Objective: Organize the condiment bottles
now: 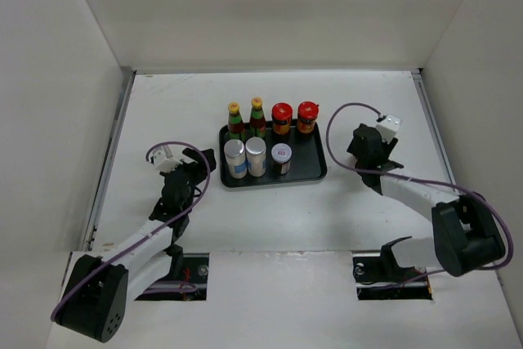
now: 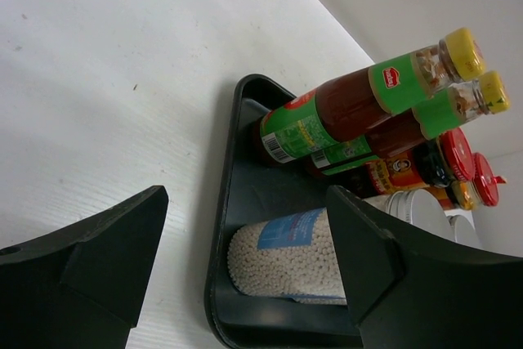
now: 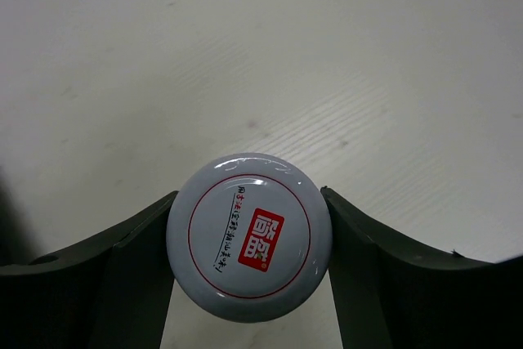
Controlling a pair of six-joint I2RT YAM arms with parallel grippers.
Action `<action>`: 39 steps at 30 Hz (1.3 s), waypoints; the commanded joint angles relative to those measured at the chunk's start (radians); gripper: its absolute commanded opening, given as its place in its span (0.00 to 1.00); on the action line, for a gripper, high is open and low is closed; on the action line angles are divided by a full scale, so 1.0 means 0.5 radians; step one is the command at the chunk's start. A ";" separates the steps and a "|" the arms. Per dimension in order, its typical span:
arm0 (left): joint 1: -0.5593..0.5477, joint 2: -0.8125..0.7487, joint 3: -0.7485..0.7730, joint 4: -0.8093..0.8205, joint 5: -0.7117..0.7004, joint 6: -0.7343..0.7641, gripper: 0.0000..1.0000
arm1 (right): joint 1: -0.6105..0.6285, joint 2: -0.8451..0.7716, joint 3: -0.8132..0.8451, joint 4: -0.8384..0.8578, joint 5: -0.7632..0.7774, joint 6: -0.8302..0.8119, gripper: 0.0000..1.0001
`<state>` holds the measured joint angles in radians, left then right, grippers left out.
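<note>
A black tray (image 1: 315, 176) holds two slim yellow-capped sauce bottles (image 1: 235, 120) (image 2: 359, 100) and two red-lidded jars (image 1: 282, 118) in its back row, with two grey-lidded shaker jars (image 1: 256, 155) and a darker, white-lidded jar in front. My left gripper (image 1: 203, 163) (image 2: 245, 210) stands open at the tray's left corner, facing a shaker of white beads (image 2: 286, 259) and holding nothing. Right of the tray, my right gripper (image 1: 365, 146) (image 3: 249, 226) points more sideways than down. Its fingers (image 3: 372, 259) press both sides of another jar's round white lid (image 3: 249, 202). That jar is hidden in the top view.
White walls box in the table on the left, back and right. The tray's raised rim (image 2: 216, 284) lies between my left fingers. A purple cable (image 1: 343, 120) loops above the right arm, close to the tray's right end.
</note>
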<state>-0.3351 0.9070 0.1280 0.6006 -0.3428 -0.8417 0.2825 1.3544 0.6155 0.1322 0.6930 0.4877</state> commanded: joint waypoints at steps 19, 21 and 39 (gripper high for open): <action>0.031 -0.105 0.011 0.017 -0.247 0.122 1.00 | 0.863 0.285 0.318 0.619 -0.251 -0.181 0.58; 0.034 -0.102 0.011 0.011 -0.253 0.125 1.00 | 0.866 0.322 0.321 0.628 -0.236 -0.181 0.71; -0.012 0.229 0.468 -0.780 -0.674 -0.001 1.00 | 0.713 -0.561 -0.148 0.490 0.151 0.052 1.00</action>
<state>-0.3283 1.0172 0.2726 0.3256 -0.6170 -0.8093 0.6769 1.1095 0.5919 0.3687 0.6792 0.4450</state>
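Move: The right hand already holds the last white-lidded jar. The free spot in the tray's near right corner lies about 20 cm to its left, level with it fore and aft, its floor some 6 cm lower. Left of that spot, roughly 28 cm from the hand, stands the other white-lidded jar; the right-hand red-lidded jar stands 10 cm beyond the spot. From the left hand, the spot is about 33 cm right and 9 cm down. Keeping its grip on the jar, the right hand swings about 20 cm left in a shallow arc over the tray's right rim, turning some 30 degrees counter-clockwise, then sinks into the free corner, opens fully, rises clear with fingers tipping up and draws back right. The empty left hand opens fully and drifts left away from the tray, finally dipping. ##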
